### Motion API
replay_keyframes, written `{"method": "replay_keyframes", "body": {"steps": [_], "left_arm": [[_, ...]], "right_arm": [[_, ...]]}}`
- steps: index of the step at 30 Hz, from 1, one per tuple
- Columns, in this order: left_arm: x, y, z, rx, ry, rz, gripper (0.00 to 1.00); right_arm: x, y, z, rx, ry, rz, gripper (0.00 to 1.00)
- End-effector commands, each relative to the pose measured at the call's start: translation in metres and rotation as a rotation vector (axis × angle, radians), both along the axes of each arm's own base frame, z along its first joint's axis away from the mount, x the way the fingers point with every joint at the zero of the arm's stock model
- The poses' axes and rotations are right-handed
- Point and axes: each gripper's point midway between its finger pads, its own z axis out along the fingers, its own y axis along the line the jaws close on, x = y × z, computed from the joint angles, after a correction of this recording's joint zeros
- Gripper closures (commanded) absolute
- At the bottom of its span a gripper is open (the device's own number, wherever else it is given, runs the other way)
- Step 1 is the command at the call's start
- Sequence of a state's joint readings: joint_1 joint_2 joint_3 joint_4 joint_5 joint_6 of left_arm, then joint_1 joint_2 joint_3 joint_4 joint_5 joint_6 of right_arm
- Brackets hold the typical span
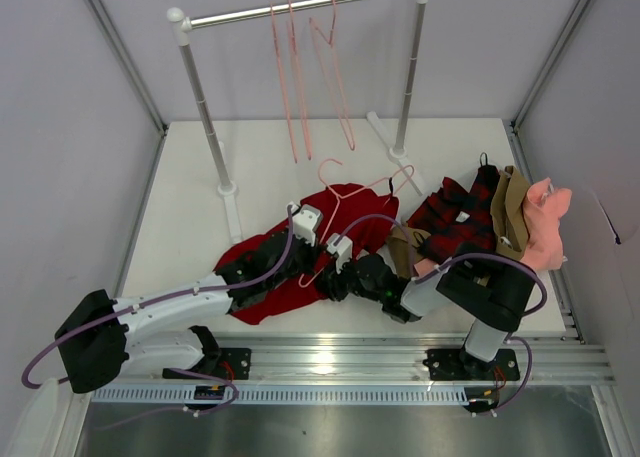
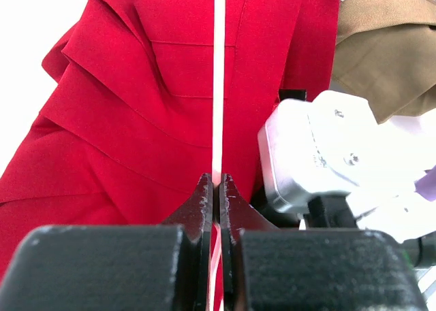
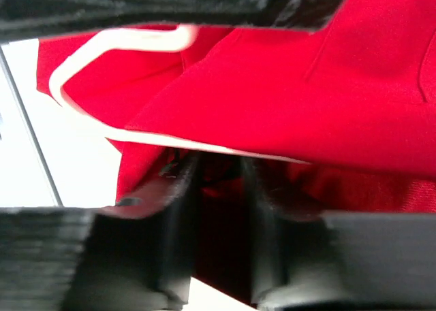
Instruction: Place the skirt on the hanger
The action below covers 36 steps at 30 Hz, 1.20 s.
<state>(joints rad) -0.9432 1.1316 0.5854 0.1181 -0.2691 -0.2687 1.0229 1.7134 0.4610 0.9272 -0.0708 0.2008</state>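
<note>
The deep-red skirt (image 1: 262,299) lies crumpled on the white table between the two arms. A thin pink hanger (image 1: 372,185) rests across it, hook pointing away. My left gripper (image 1: 300,249) is shut on the hanger's wire (image 2: 219,86), which runs straight up from the fingertips over the skirt (image 2: 136,120). My right gripper (image 1: 332,275) sits close beside it, low at the skirt's edge. In the right wrist view its jaws (image 3: 218,182) stand apart with a dark fold of skirt (image 3: 306,100) between them, under the hanger's corner (image 3: 88,117); that view is blurred.
A clothes rack (image 1: 300,7) stands at the back with three pink hangers (image 1: 290,77) on it; its foot (image 1: 228,192) is left of the skirt. A heap of plaid (image 1: 455,217), tan (image 1: 512,212) and pink (image 1: 545,222) garments lies at the right.
</note>
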Motion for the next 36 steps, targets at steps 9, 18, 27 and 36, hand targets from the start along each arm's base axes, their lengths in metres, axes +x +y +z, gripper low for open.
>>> {"method": "replay_keyframes", "body": {"steps": [9,18,27,36], "left_arm": [[0.019,-0.003,0.028,-0.061,-0.043,0.054,1.0],[0.016,-0.016,0.044,-0.126,-0.002,0.035,1.0],[0.021,-0.024,0.064,-0.128,0.019,0.042,1.0],[0.023,-0.042,0.053,-0.193,0.081,0.041,1.0]], "right_arm": [[0.019,-0.005,0.048,0.091,-0.086,-0.123,1.0],[0.001,-0.019,0.087,0.101,-0.132,-0.173,1.0],[-0.017,-0.022,0.069,0.034,-0.107,-0.205,1.0],[-0.042,-0.002,0.088,0.053,-0.189,-0.195,1.0]]}}
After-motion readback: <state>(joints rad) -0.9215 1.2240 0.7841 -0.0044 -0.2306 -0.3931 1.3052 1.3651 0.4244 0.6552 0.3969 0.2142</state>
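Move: The right hand's open fingers are already around the skirt's near edge, with its small dark loop about 1 cm beyond the tips; the hanger's near corner is some 5 cm to this hand's left, roughly level fore-and-aft and 3 cm higher. The brown cloth lies about 20 cm to this hand's right and 9 cm farther out. From the left hand, which already holds the hanger, that skirt edge is about 6 cm back, 2 cm right and 8 cm below. Right fingers pinch the skirt's near edge, lift some 7 cm, then draw back; left raises the held hanger. ##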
